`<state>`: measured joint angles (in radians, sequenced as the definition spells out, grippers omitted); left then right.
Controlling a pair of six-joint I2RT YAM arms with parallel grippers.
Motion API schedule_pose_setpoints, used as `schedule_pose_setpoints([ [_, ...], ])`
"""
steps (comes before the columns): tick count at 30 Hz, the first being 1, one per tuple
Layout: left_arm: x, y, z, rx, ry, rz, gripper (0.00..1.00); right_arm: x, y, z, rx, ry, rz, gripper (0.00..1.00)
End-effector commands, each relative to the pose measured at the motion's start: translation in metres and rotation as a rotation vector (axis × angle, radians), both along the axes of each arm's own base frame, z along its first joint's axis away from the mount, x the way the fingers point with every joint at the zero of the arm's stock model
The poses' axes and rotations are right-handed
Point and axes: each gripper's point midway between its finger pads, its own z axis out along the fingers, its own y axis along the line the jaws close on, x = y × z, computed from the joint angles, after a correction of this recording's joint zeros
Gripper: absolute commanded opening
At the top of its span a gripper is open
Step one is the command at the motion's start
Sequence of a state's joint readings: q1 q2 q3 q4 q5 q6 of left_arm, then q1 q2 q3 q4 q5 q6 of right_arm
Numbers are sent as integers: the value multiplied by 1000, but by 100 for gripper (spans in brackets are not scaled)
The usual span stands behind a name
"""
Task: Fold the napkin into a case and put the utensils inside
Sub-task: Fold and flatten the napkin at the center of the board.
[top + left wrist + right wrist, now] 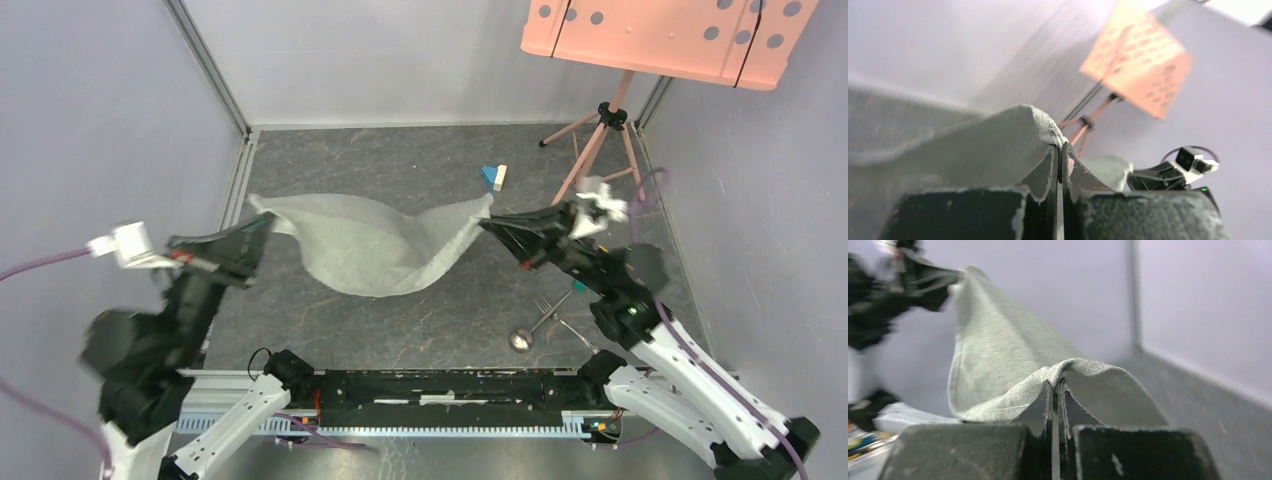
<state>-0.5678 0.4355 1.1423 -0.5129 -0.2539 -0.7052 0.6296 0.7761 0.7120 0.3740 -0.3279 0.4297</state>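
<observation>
The light grey napkin (370,245) hangs stretched between both arms above the table, sagging in the middle. My left gripper (262,226) is shut on its left corner, and the cloth (998,145) bunches at the tips of my left gripper (1060,146). My right gripper (488,222) is shut on the right corner, the cloth (998,355) draping over my right gripper (1054,383). The utensils, a silver fork (548,305) and a round-bowled spoon (521,340), lie crossed on the table near the right arm. The napkin is unfolded, with no case shape showing.
Small blue and white blocks (493,176) lie behind the napkin's right corner. A pink perforated board on a tripod (600,130) stands at the back right. Grey walls close in the dark table (400,330) on three sides.
</observation>
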Motion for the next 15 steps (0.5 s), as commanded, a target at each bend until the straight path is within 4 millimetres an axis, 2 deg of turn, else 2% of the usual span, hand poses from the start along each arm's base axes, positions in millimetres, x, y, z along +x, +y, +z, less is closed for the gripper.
schedule_pose_setpoints([
  [1, -70, 7, 92, 173, -447, -115, 2, -107, -20, 89, 237, -356, 288, 0],
  [3, -86, 12, 107, 180, -498, -125, 2, -123, -35, 102, 316, -405, 295, 1],
  [4, -88, 17, 111, 173, -507, -107, 2, -123, -38, 105, 330, -410, 280, 1],
  [6, -74, 32, 111, 137, -462, -3, 2, -112, -38, 104, 331, -400, 231, 1],
  [7, -63, 35, 109, 129, -444, 40, 2, -98, -35, 100, 318, -378, 187, 1],
  [9, -31, 35, 96, 145, -369, 126, 2, -62, -29, 88, 282, -304, 70, 1],
  [11, 21, 40, 69, 180, -202, 280, 2, -17, -28, 70, 246, -212, -88, 1],
  [13, 76, 59, 28, 258, 25, 535, 2, 38, -35, 41, 203, -84, -308, 1],
  [15, 112, 70, 1, 382, 168, 739, 2, 81, -48, 5, 173, 25, -515, 1],
])
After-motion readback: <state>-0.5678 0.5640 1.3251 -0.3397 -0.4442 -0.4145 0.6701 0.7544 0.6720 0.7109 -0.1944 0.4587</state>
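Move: I still hold two corners of the napkin, which hangs between my raised hands. The middle of the board, where it is to be spread, lies about 20 cm ahead of my left hand, 19 cm to its right and 45 cm below. From my right hand that spot is some 14 cm ahead, 3 cm left and 38 cm down; the blue-white block lies about 28 cm ahead and 7 cm right, the spoon roughly 5 cm back and 14 cm right, both also on the board. Keeping both corners pinched, I fling the napkin: both hands swing back and up together, some 10 cm each way with the fingers tipping up about 25 degrees, then whip forward again about 10 cm while sinking some 4 cm, the fingers tipping back down. My left hand edges left and my right ends slightly right, widening the held edge. ##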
